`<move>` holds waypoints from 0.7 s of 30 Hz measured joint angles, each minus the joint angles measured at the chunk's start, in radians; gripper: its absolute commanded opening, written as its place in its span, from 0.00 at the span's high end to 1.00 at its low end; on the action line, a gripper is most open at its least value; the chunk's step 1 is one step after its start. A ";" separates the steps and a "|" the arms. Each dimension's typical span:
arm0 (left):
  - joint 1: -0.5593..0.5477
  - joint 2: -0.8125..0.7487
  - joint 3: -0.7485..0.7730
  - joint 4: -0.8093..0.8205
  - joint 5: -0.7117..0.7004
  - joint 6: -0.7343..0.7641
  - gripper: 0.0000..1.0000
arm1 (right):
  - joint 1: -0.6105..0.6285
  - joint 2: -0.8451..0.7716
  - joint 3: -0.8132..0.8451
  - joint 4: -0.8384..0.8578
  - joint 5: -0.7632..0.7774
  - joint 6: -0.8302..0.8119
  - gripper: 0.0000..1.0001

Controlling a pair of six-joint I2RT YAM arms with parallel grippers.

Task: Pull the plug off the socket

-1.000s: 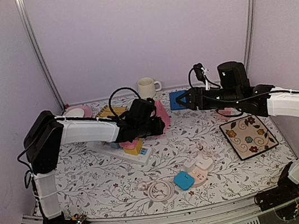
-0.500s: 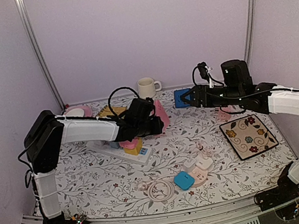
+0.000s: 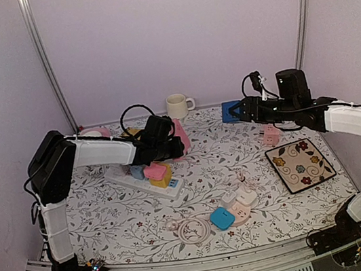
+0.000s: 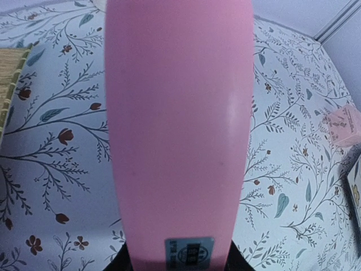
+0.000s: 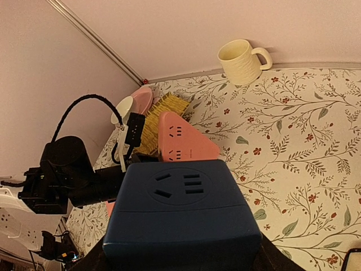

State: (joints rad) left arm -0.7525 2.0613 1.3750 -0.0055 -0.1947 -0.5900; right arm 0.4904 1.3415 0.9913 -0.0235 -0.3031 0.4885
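The pink socket point(image 3: 180, 135) is a flat wedge-shaped strip, and my left gripper point(image 3: 166, 146) is shut on its near end at the back left of the table. In the left wrist view the socket point(image 4: 179, 124) fills the middle, with dark fingertips point(image 4: 119, 258) at its lower edges. The plug point(image 3: 231, 111) is a dark blue cube, held off the table in my right gripper point(image 3: 244, 110), which is shut on it. It hangs well to the right of the socket, not touching it. The right wrist view shows the plug point(image 5: 180, 209) close up and the socket point(image 5: 185, 142) beyond it.
A white power strip point(image 3: 127, 179) with pink, yellow and blue plugs lies below the left gripper. A cream mug point(image 3: 177, 106) stands at the back. A patterned square plate point(image 3: 300, 164) and a small pink cube point(image 3: 271, 136) are on the right. White adapters, a light blue cube point(image 3: 222, 218) and a coiled cable point(image 3: 192, 230) lie in front.
My right gripper has carried the blue plug to the right, widening the gap to the socket. My left gripper has shifted the pink socket slightly left and back.
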 measured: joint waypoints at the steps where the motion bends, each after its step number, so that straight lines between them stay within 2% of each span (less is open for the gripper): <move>1: 0.002 0.000 -0.001 0.001 0.004 0.001 1.00 | -0.006 0.010 0.001 0.005 -0.008 -0.003 0.96; 10: 0.000 -0.012 -0.025 0.038 0.084 0.016 1.00 | -0.177 0.301 0.135 0.022 -0.076 -0.031 0.95; 16: -0.016 -0.038 -0.039 0.056 0.154 0.029 1.00 | -0.266 0.576 0.277 0.023 -0.124 -0.041 0.86; 18: -0.025 -0.042 -0.039 0.066 0.180 0.034 1.00 | -0.288 0.660 0.333 0.015 -0.149 -0.041 0.79; 21: -0.038 -0.042 -0.039 0.074 0.225 0.040 1.00 | -0.309 0.739 0.398 0.000 -0.177 -0.040 0.58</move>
State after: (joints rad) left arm -0.7902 2.0197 1.3365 0.0685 0.0303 -0.5499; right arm 0.1814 2.0808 1.3891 -0.0235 -0.4797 0.4484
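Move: The blue plug is already in the right gripper; its clear patch of table lies some 18 cm ahead of this hand, 8 cm to the right and about 21 cm below. The other pink plug stands roughly 11 cm ahead and 18 cm right, the mug 29 cm ahead and 20 cm left, the held pink socket 12 cm ahead and 18 cm left. From the left hand, that patch is about 11 cm ahead and 26 cm right. Carry the blue plug forward and down together, about 17 cm each way, veering some 7 cm right to the free table beyond the pink plug; tip the right gripper about 20 degrees further down and keep the grip. Meanwhile draw the left gripper, still pinching the pink socket, right and back, rising slightly and turning clockwise. ##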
